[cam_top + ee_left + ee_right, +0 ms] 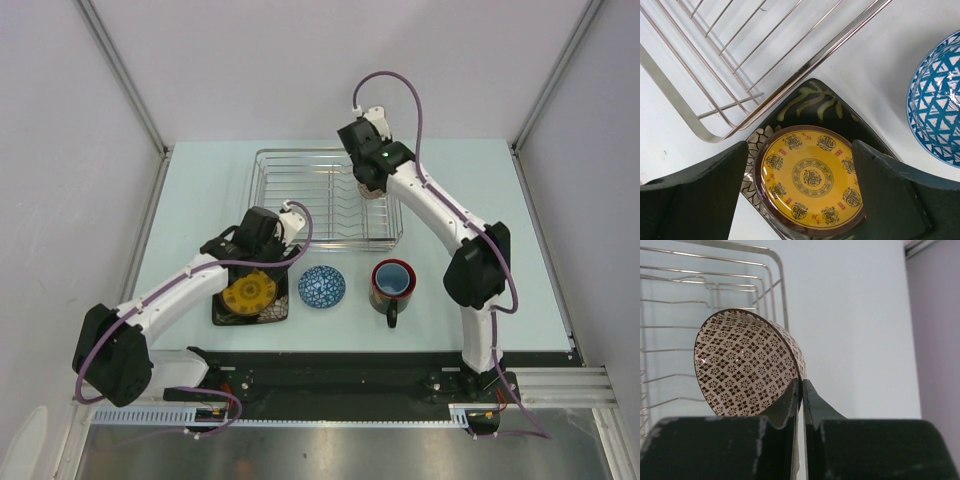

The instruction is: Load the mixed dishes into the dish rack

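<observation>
The silver wire dish rack (300, 210) stands at the table's middle back. My right gripper (372, 185) is over its right end, shut on the rim of the brown-speckled bowl (747, 365), which hangs tilted on its side above the rack (705, 305). The round yellow plate (250, 293) lies on the square black floral plate (232, 312) at the front left. My left gripper (262, 240) hovers open above them; in its wrist view the yellow plate (810, 180) sits between the fingers (890, 195). The blue bowl (322, 286) and the dark red-rimmed mug (392, 284) stand on the table.
The rack's near corner (715, 135) lies close to the black plate's edge (810, 97). The blue bowl (937, 100) is just right of the plates. A black rail (330, 375) runs along the near table edge.
</observation>
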Tool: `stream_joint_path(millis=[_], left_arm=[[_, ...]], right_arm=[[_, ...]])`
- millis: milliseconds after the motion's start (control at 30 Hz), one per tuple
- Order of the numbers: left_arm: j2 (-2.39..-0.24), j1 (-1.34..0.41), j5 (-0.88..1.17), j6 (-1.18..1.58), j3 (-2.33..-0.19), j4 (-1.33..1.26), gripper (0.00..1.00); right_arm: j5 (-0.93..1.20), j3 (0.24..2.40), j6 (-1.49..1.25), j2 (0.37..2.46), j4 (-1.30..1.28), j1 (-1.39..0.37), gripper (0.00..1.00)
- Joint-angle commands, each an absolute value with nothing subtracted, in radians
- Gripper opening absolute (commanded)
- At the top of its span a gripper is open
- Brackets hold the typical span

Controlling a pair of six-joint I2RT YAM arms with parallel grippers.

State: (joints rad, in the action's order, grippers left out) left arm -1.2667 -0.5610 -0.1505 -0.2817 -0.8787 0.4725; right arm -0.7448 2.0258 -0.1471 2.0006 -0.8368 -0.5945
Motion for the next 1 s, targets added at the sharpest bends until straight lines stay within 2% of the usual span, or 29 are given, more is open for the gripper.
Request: stream_joint_path(millis=[0,200,967], left_arm=[[-1.243,-0.554,-0.163,-0.296,-0.887,0.456,0.89],[-1.239,-0.552,-0.166,-0.299,-0.887,0.457,0.89],[-1.169,-0.519,-0.169,-0.305,-0.839,0.451,0.9]], right_arm=[[-1.018,2.1,-0.08,2.023,-0.802,-0.618,0.0],[-1.15,2.059,-0.008,2.042,-0.741,-0.638,0.0],[-1.146,2.082,0.051,2.235,-0.692,-0.706,0.0]])
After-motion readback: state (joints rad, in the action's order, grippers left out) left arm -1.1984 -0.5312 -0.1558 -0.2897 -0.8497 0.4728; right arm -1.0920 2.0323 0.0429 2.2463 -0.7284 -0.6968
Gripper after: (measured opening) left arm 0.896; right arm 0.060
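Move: My right hand holds the brown-patterned bowl by its rim. The spot for it, in the dish rack's right end near the far corner, lies about 3 cm ahead, 2 cm right and 9 cm below. From the same hand, the blue bowl is roughly 24 cm back and 13 cm left, the red mug some 23 cm back and 3 cm right, both about 15 cm lower. From my left hand, that rack spot is around 22 cm ahead, 24 cm right and slightly lower. With my right fingers still shut on the bowl's rim, I first roll the hand so its left side sinks, about 25 degrees in all, swinging the fingertips rightward while easing 2 cm right and slightly up. Then I come down nearly 8 cm, drifting some 4 cm back to the left, taking the bowl down into the rack's right end beside its side rail. ##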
